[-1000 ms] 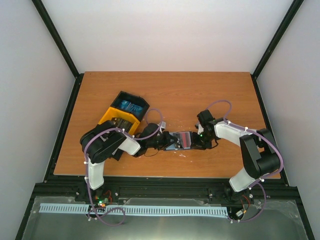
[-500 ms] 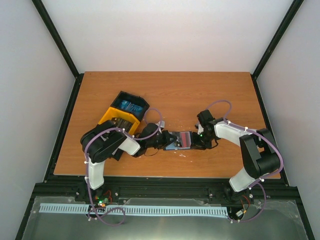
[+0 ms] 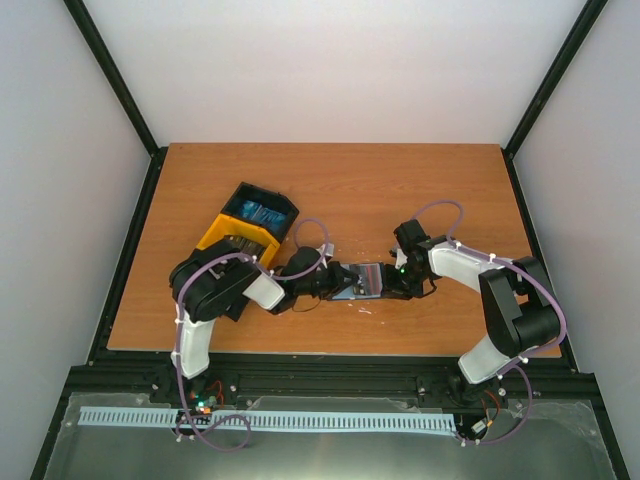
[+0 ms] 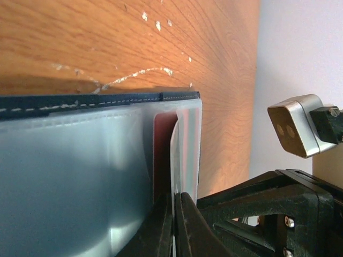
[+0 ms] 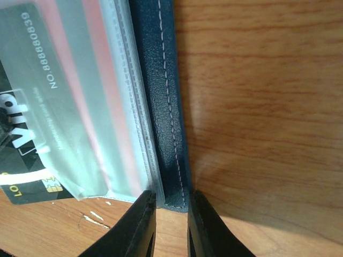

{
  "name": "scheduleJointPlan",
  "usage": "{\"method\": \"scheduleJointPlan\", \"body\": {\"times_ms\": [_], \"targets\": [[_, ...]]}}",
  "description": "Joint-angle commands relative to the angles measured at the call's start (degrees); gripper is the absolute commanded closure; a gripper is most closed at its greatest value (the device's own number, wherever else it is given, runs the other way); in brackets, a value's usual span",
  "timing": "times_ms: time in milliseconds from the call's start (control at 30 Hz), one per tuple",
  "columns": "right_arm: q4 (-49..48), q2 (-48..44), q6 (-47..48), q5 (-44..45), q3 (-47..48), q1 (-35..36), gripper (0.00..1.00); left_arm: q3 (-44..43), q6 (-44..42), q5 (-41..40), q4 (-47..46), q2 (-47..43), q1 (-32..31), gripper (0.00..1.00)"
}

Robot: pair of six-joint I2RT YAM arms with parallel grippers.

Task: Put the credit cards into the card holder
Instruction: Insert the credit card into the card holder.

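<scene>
The card holder [image 3: 364, 280] lies open on the table between my two grippers, its navy cover [image 5: 166, 107] down and its clear pockets up. My left gripper [image 3: 338, 282] is shut on the edge of one clear pocket [image 4: 185, 139], and a red credit card [image 4: 162, 139] sits behind that sheet. From the other side, my right gripper [image 3: 390, 283] is shut on the holder's navy edge, with the corner between its fingertips [image 5: 146, 206]. A dark grey credit card [image 5: 27, 134] marked VIP shows through a pocket.
A black-and-yellow bin tray [image 3: 232, 232] stands at the left behind my left arm, with blue cards [image 3: 262, 212] in its far black compartment. White scratches [image 4: 134, 75] mark the wooden table [image 3: 400, 190]. Black frame rails run along the table's sides.
My left arm has shifted a little and its wrist has drawn slightly right. The holder's inside shows less red than before. The right arm has stayed put.
</scene>
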State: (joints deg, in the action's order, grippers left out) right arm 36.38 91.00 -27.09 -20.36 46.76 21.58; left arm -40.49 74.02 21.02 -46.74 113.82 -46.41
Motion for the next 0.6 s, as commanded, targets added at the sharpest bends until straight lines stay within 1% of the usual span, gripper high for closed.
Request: {"method": "scheduleJointPlan", "body": {"times_ms": [0, 67, 133, 267, 333, 500, 567], "targets": [[-0.7, 1.4, 0.0, 0.2, -0.6, 0.6, 0.82, -2.7, 0.3, 0.9, 0.7, 3.0, -0.9, 0.95], [-0.8, 1.4, 0.0, 0.2, -0.6, 0.5, 0.82, -3.7, -0.3, 0.7, 2.2, 3.2, -0.9, 0.91], [-0.8, 1.2, 0.0, 0.4, -0.6, 0.6, 0.82, -4.2, -1.0, -0.3, 5.7, 2.0, -0.9, 0.85], [-0.9, 1.2, 0.0, 0.3, -0.6, 0.6, 0.82, -4.8, -1.8, -3.2, 17.6, -2.4, -1.0, 0.72], [-1.0, 1.2, 0.0, 0.3, -0.7, 0.6, 0.82, -6.3, -2.1, -3.9, 23.2, -3.4, -1.3, 0.68], [-1.2, 1.3, 0.2, 0.6, -0.8, 0.6, 0.82, -14.0, -3.6, -6.8, 39.8, -2.8, -2.5, 0.56], [-1.1, 1.2, 0.2, 0.7, -0.7, 0.6, 0.82, -17.8, -3.7, -8.0, 46.9, -1.7, -2.7, 0.54]]}}
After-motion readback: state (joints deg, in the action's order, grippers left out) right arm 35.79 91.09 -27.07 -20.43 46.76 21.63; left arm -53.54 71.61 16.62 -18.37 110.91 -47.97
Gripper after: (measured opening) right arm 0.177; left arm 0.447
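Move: The left hand has the black card pinched edge-up at the mouth of the holder's clear striped pocket, whose middle is about 3 cm to its right and 2 cm below. The holder's blue leaf is some 3 cm to its left, level with it; the yellow bin stands roughly 25 cm left and 9 cm ahead. From the right hand, at the holder's near right corner, the pocket is about 4 cm ahead and 4 cm left. Easing to the right and slightly forward, about 1.5 cm in all, the left hand dips half a centimetre and comes back up as its fingers open to nearly half width, letting go of the black card at the pocket's mouth. The fingers tip some 10 degrees further down as they spread. The right hand stays put, its finger gap unchanged, still straddling the holder's near right corner. ##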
